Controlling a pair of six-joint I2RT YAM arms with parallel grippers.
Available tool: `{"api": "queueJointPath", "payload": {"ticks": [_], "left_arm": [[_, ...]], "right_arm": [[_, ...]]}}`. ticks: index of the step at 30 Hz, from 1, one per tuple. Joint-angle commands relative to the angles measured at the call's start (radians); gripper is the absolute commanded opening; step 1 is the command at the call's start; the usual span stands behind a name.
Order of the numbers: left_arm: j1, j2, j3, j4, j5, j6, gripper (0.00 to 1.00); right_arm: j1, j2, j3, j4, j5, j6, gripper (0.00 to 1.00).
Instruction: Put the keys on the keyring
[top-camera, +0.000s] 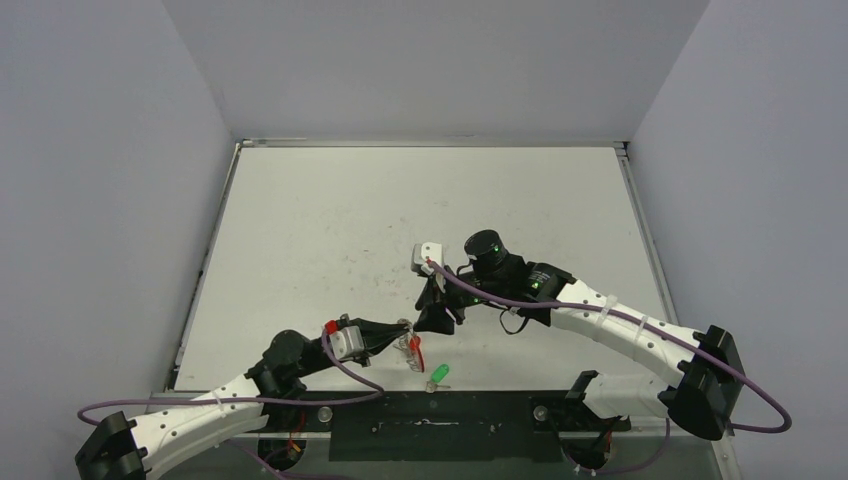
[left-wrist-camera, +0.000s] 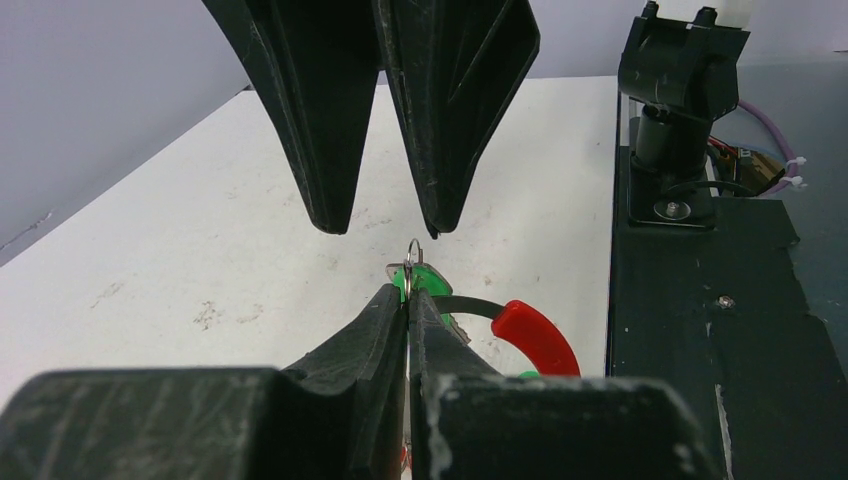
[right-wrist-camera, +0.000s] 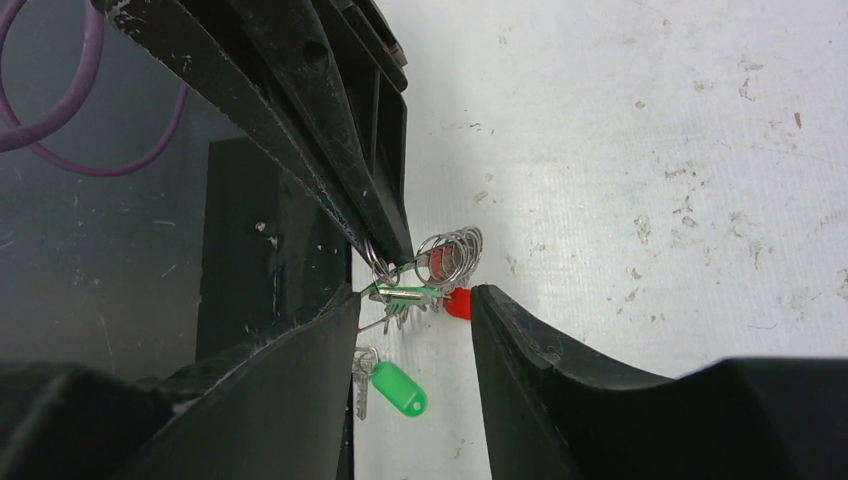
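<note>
My left gripper (top-camera: 405, 343) (left-wrist-camera: 410, 295) is shut on the keyring (right-wrist-camera: 452, 252), well above the table, toward its near edge. The ring's silvery coils and red sleeve (left-wrist-camera: 535, 335) (top-camera: 414, 355) hang beside its tips. One green-headed key (right-wrist-camera: 410, 294) (left-wrist-camera: 428, 280) hangs at the ring, right by the left fingertips. My right gripper (top-camera: 433, 322) (right-wrist-camera: 415, 293) (left-wrist-camera: 385, 228) faces the left one, open, with its jaws on either side of that key and touching nothing. A second key with a green head (top-camera: 438, 375) (right-wrist-camera: 398, 388) lies flat on the table below.
The black base plate (top-camera: 430, 420) (left-wrist-camera: 700, 330) runs along the near edge, close to the lying key. The right arm's mount (left-wrist-camera: 680, 90) stands on it. Grey walls enclose the white table (top-camera: 400, 200) on three sides.
</note>
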Motion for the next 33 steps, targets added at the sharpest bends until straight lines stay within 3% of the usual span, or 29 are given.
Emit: {"api": "queueJointPath", "payload": {"ticks": [1,3,12,17,22,33], "left_arm": [[-0.005,-0.011,0.017,0.071,-0.014,-0.016,0.00],[-0.005,-0.013,0.019,0.067,-0.015,-0.016,0.00],[-0.005,-0.014,0.023,0.052,-0.017,-0.015,0.00],[-0.005,-0.019,0.023,0.051,-0.017,-0.015,0.00],[-0.006,-0.026,0.023,0.043,-0.018,-0.014,0.00],[-0.005,-0.059,0.017,0.031,-0.026,-0.015,0.00]], "right_arm": [[0.005,-0.007,-0.001,0.009,-0.040,-0.023,0.44],[0.005,-0.002,0.000,0.009,-0.048,-0.025,0.39],[0.017,0.012,0.002,0.024,-0.082,-0.029,0.37],[0.022,0.032,0.010,0.008,-0.081,-0.036,0.11],[0.022,0.045,0.020,-0.015,-0.083,-0.058,0.00],[0.016,0.035,-0.009,-0.032,-0.036,-0.089,0.00]]}}
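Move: The small metal ring sticks out of the left hand's closed fingertips, about 1 cm to that hand's right. From the open right hand it lies roughly 2 cm back, 1 cm left and 2 cm lower. The keyring's coils hang about 2 cm ahead of the ring and 4 cm below it; its red sleeve is some 3 cm back, 1 cm right and 3 cm below the ring. The green tag on the table lies about 1 cm back, 4 cm right and 20 cm below the right hand. The metal ring is still held out by the shut left fingers, which stay practically in place, while the right hand eases onto it: back towards its base and down, about 1.5 cm each way, the back part first, turning about 5 degrees counter-clockwise. Its fingers go from half open to shut on the way and pinch the ring right beside the left fingertips. ##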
